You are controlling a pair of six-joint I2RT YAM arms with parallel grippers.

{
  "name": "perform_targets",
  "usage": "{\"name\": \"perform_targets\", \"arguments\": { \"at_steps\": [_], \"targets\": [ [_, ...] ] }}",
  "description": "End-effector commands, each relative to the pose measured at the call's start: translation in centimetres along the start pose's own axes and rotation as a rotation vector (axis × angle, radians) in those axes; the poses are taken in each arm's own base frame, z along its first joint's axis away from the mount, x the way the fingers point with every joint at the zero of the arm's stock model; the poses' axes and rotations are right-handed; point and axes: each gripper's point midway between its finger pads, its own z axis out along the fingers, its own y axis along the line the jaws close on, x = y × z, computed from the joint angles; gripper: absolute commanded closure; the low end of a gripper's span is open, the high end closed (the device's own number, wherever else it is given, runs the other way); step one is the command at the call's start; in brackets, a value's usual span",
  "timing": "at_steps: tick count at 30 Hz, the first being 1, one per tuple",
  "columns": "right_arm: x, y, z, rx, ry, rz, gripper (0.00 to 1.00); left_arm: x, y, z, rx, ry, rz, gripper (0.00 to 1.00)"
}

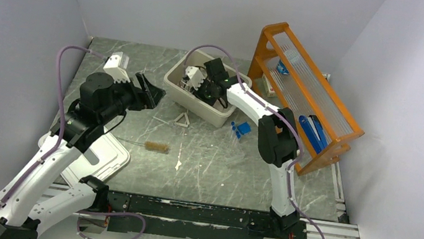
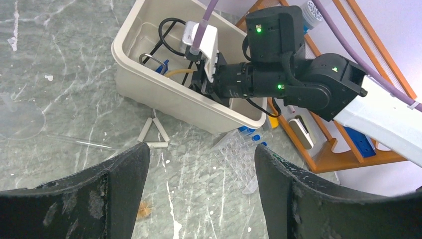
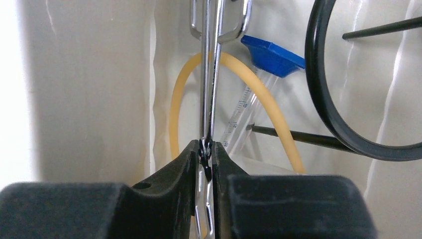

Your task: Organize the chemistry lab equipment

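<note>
My right gripper (image 3: 207, 149) is down inside the beige tub (image 1: 195, 109), shut on the metal tongs (image 3: 209, 74), which stand upright between its pads. Behind the tongs in the tub lie a tan rubber tube (image 3: 263, 99), a blue-capped tube (image 3: 271, 57) and the black wire tripod ring (image 3: 323, 99). My left gripper (image 2: 201, 154) hangs open above the table with nothing in it. Below it lie the white triangle (image 2: 154, 134), a clear well tray (image 2: 239, 159) and more blue-capped tubes (image 2: 251, 133). The brown-bristled brush (image 1: 157, 147) lies on the table nearer the front.
The orange wooden rack (image 1: 306, 101) stands at the right, close behind my right arm. The white lid (image 1: 101, 157) lies flat at the front left beside my left arm. A clear round dish (image 2: 20, 119) sits left of the tub.
</note>
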Motion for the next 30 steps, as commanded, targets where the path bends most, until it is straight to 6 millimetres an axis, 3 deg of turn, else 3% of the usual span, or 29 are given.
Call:
{"name": "perform_targets", "arguments": {
  "at_steps": [1,7,11,20,23,26,30],
  "targets": [
    [-1.1,-0.1,-0.7,0.001,-0.011,0.013,0.81,0.3,0.8,0.1,-0.029,0.002,0.016,0.20],
    [-1.9,1.0,-2.3,-0.039,-0.034,0.064,0.74,0.2,1.4,0.0,-0.058,-0.002,0.025,0.20],
    [-3.0,0.8,-4.0,-0.014,-0.072,0.092,0.68,0.0,1.6,-0.2,-0.070,-0.006,0.033,0.20],
    [-7.7,-0.3,-10.9,0.089,-0.226,0.161,0.52,-0.6,3.0,-0.8,-0.152,-0.036,0.045,0.20],
    [-9.2,-0.2,-13.1,0.113,-0.281,0.202,0.48,-2.1,4.5,-1.9,-0.260,-0.093,0.044,0.21],
    [-11.2,1.9,-13.8,0.065,-0.342,0.230,0.45,-5.0,5.2,-3.9,-0.345,-0.182,0.072,0.20],
    [-13.1,6.3,-11.8,0.033,-0.357,0.225,0.42,-8.3,4.8,-6.3,-0.374,-0.294,0.097,0.19]
  ]
}}
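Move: The right fingers are down in the bin, around the middle of the metal tongs, whose centre lies about 2 cm ahead and 3 cm to the left, level with them. The black tripod ring stands roughly 8 cm ahead and 3 cm left, the blue-footed cylinder about 4 cm ahead and 3 cm left, and the white packet some 2 cm ahead and 6 cm right. From the left hand the tongs are about 17 cm ahead, 8 cm right and 24 cm below. Open the right fingers to a little over half and let go of the tongs in the bin, easing back a centimetre; then lift quickly, about 18 cm in all, up out of the bin, drawing back slightly and tilting the pointing fingers up some 20 degrees. Late on, swing the empty left gripper about 6 cm left, away from the bin, turning it counter-clockwise and keeping it open. ##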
